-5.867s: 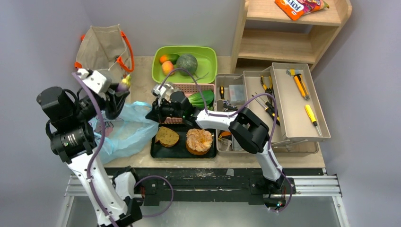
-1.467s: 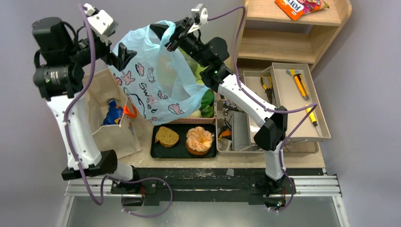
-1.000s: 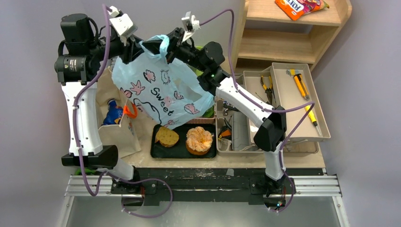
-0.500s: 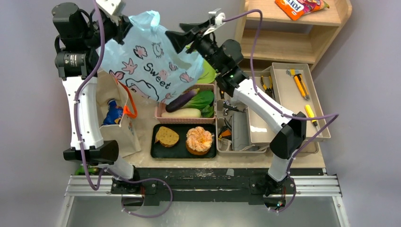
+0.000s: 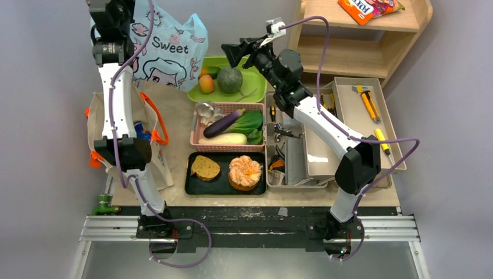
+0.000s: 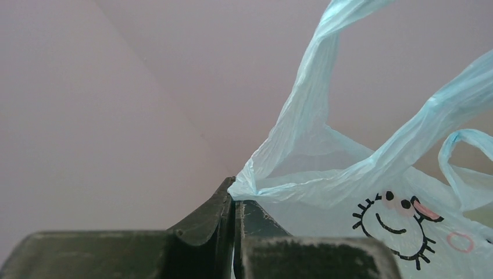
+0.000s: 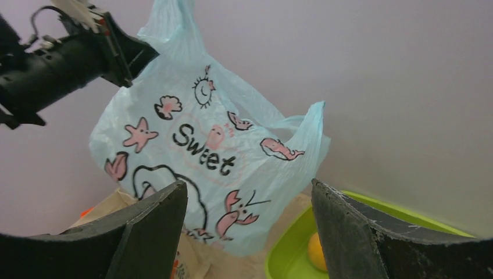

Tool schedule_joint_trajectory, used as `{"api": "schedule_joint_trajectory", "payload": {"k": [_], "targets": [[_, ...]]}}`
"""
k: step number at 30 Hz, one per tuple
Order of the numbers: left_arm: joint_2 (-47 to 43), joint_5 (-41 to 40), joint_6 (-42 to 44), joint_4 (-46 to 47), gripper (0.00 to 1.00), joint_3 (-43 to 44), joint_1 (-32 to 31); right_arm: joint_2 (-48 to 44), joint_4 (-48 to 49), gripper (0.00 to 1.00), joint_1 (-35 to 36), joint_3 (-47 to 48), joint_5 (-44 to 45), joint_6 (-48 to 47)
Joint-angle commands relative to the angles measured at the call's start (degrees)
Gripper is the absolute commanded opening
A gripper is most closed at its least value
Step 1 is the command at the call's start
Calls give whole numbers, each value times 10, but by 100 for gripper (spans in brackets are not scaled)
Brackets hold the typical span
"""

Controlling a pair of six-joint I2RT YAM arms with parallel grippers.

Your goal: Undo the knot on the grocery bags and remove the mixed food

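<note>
High at the back left hangs the light-blue grocery bag, its cartoon print facing me, with my left gripper shut on a bunched edge of it. Its handles hang loose, and no knot shows. My right gripper stands open with nothing in it, right of the bag and apart from it. An eggplant, radish and greens lie in the pink basket. The beige tote holds a blue snack pack.
A green tray holds an orange, a peach and a melon. A bread slice and a pastry sit on the black tray. The grey toolbox and wooden shelf stand to the right.
My right gripper has let go of the blue bag and opened. The left arm has swung the bag up and to the far left, uncovering the pink basket and green tray.
</note>
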Motion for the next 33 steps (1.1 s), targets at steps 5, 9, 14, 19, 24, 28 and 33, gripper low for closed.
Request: {"api": "schedule_joint_trajectory", "payload": {"k": [5,9,14,19,24,28,33], "targets": [[79,-186,51,154,0,1,21,-14,9,76,-7,5,-18,-2],[80,-178,66,150,5,-70,32,-8,5,76,-7,2,-27,-1],[53,-76,-73,-66,97,-84,69,-4,-9,77,-7,-9,-55,9],[-64,38,-108,-170,100,-130,82,12,-33,74,-5,-15,-156,38],[-214,78,-157,-309,100,-195,91,64,-99,74,21,45,-258,56],[-358,27,-177,-343,100,-353,121,88,-123,75,51,78,-286,42],[-474,-42,-174,-421,100,-484,194,112,-138,75,81,105,-300,32]]}}
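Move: The empty blue grocery bag hangs from the left hand's shut fingers. Its resting place, the far left table corner, lies about 6 cm ahead of that hand, level sideways, some 43 cm down. The canvas bag is roughly 20 cm back and 5 cm left, the green tray 7 cm ahead and 27 cm right. From the right hand, the canvas bag is some 36 cm left, 10 cm back and 31 cm down. The blue bag goes down and left with a little forward reach into the corner beyond the canvas bag, until the left fingers open wide and let go; that hand sinks to nearly 20 cm, tipping down, then draws swiftly back over the canvas bag, rising about 10 cm. The right hand, still open and empty, first waits, then goes down, left and somewhat back towards the canvas bag, turning counter-clockwise about 30 degrees. ##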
